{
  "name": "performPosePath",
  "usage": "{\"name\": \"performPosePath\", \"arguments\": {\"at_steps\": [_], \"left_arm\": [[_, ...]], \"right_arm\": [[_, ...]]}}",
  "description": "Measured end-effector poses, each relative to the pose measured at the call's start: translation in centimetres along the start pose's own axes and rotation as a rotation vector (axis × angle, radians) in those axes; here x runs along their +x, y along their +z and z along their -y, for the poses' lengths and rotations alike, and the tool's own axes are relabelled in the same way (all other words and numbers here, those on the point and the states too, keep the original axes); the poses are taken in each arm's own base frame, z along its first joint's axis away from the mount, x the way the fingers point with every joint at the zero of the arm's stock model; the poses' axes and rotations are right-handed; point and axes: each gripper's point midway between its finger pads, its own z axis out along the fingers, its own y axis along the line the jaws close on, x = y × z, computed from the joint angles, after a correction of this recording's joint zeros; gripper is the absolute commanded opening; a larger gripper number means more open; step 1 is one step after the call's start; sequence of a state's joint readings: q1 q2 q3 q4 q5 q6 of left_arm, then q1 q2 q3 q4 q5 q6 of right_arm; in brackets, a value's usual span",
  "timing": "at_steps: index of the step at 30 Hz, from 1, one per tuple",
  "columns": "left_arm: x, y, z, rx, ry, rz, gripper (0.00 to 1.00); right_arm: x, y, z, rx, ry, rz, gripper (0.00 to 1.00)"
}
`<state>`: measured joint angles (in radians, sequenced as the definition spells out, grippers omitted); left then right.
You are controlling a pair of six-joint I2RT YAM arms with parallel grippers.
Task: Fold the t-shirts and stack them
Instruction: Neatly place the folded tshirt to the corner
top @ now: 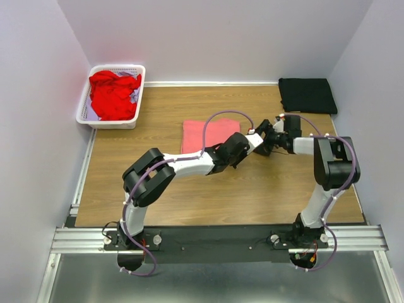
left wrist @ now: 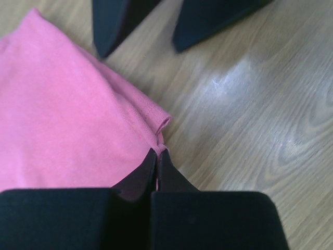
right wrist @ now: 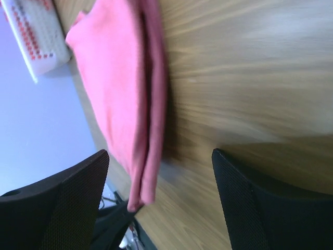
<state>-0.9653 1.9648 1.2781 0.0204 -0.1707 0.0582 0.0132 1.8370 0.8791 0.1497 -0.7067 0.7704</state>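
A salmon-pink t-shirt (top: 205,134) lies folded on the middle of the wooden table. My left gripper (left wrist: 157,152) is shut on its near right corner, a small pinch of pink cloth (left wrist: 160,125) bunching just past the tips. In the top view the left gripper (top: 251,137) meets the right gripper (top: 271,139) at that corner. My right gripper (right wrist: 160,153) stands open, its fingers on either side of the shirt's folded edge (right wrist: 148,130) and not touching it. A red t-shirt (top: 112,95) lies crumpled in the basket. A black t-shirt (top: 307,95) lies folded at the back right.
The white lattice basket (top: 83,108) stands at the back left corner against the wall. Walls close in the table (top: 189,196) on three sides. Both arms reach over the table's middle right part.
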Motion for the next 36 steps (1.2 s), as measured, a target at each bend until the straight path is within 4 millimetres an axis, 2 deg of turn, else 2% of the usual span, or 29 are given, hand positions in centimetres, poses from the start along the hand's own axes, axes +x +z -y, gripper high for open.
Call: {"name": "performPosePath", "arguments": {"at_steps": [3, 6, 9, 12, 13, 14, 15, 16, 21, 22, 23, 26, 27, 28, 29, 30, 32, 35, 36], "left_arm": [[-0.8, -0.5, -0.4, -0.006, -0.011, 0.020, 0.00], [-1.1, -0.7, -0.7, -0.010, -0.022, 0.026, 0.00], [-1.0, -0.7, -0.7, -0.010, -0.028, 0.025, 0.00], [-1.1, -0.7, -0.6, -0.010, -0.038, 0.025, 0.00], [-1.0, -0.7, -0.6, -0.010, -0.040, 0.025, 0.00], [-1.1, -0.7, -0.6, -0.010, -0.043, 0.025, 0.05], [-1.1, -0.7, -0.6, -0.010, -0.045, 0.025, 0.10], [-1.0, -0.7, -0.6, -0.011, -0.053, 0.025, 0.20], [-1.3, -0.7, -0.9, -0.016, -0.097, 0.029, 0.41], [-1.4, -0.7, -1.1, -0.020, -0.109, 0.030, 0.45], [-1.5, -1.0, -1.3, -0.023, -0.124, 0.031, 0.54], [-2.6, -2.2, -2.4, -0.037, -0.172, 0.052, 0.68], [-3.4, -3.1, -3.5, -0.051, -0.198, 0.071, 0.69], [-4.0, -3.9, -4.5, -0.066, -0.222, 0.086, 0.75], [-4.8, -5.0, -5.8, -0.089, -0.248, 0.105, 0.77], [-5.3, -5.7, -6.5, -0.103, -0.270, 0.119, 0.82], [-6.7, -8.3, -9.8, -0.163, -0.336, 0.172, 0.83], [-6.7, -12.0, -13.9, -0.248, -0.422, 0.220, 0.83], [-5.8, -13.4, -15.4, -0.287, -0.459, 0.221, 0.83]], "right_arm": [[1.4, 2.2, -1.8, -0.045, -0.026, -0.052, 0.84], [3.5, 4.2, -3.5, -0.072, -0.057, -0.112, 0.74], [4.9, 5.5, -4.3, -0.078, -0.068, -0.152, 0.65], [5.3, 6.3, -4.3, -0.074, -0.067, -0.168, 0.42], [5.2, 6.4, -4.3, -0.073, -0.068, -0.168, 0.26], [5.3, 6.5, -3.9, -0.065, -0.069, -0.172, 0.17], [5.3, 6.6, -3.7, -0.059, -0.066, -0.175, 0.01], [5.3, 6.6, -3.5, -0.055, -0.062, -0.178, 0.00], [5.2, 6.6, -3.5, -0.046, -0.087, -0.185, 0.01], [4.9, 6.7, -3.7, -0.046, -0.104, -0.184, 0.00], [4.6, 6.7, -3.8, -0.037, -0.130, -0.182, 0.01], [3.3, 6.9, -4.1, 0.003, -0.197, -0.164, 0.00], [2.3, 7.0, -4.3, 0.024, -0.239, -0.143, 0.00], [1.3, 7.0, -4.4, 0.056, -0.280, -0.126, 0.01], [0.6, 7.1, -4.5, 0.074, -0.309, -0.111, 0.00], [-1.0, 7.3, -4.8, 0.108, -0.365, -0.078, 0.00], [-3.1, 7.3, -5.0, 0.169, -0.454, -0.040, 0.01], [-6.6, 7.2, -4.9, 0.275, -0.587, 0.019, 0.00], [-7.7, 7.0, -4.7, 0.320, -0.638, 0.035, 0.00]]}}
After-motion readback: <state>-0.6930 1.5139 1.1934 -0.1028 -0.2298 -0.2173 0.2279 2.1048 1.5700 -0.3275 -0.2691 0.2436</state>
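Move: The folded t-shirt's right edge, where the right fingers will close, is about 9 cm to the right hand's left, 1 cm back and 2 cm lower; the shirt's middle is some 21 cm left and 3 cm ahead. The black mat lies roughly 21 cm ahead and 16 cm right. The left hand still pinches the near right corner; from this hand the edge spot is about 6 cm ahead and 2 cm right. The t-shirt's right edge, its near corner still held just off the table by the left hand, is met by the right hand coming about 9 cm left and dipping slightly to pinch it. The left fingers then open and leave the corner, rising and swinging left; the right hand pulls the shirt some 11 cm forward and a little right, its fingers tipping steeper downward. ##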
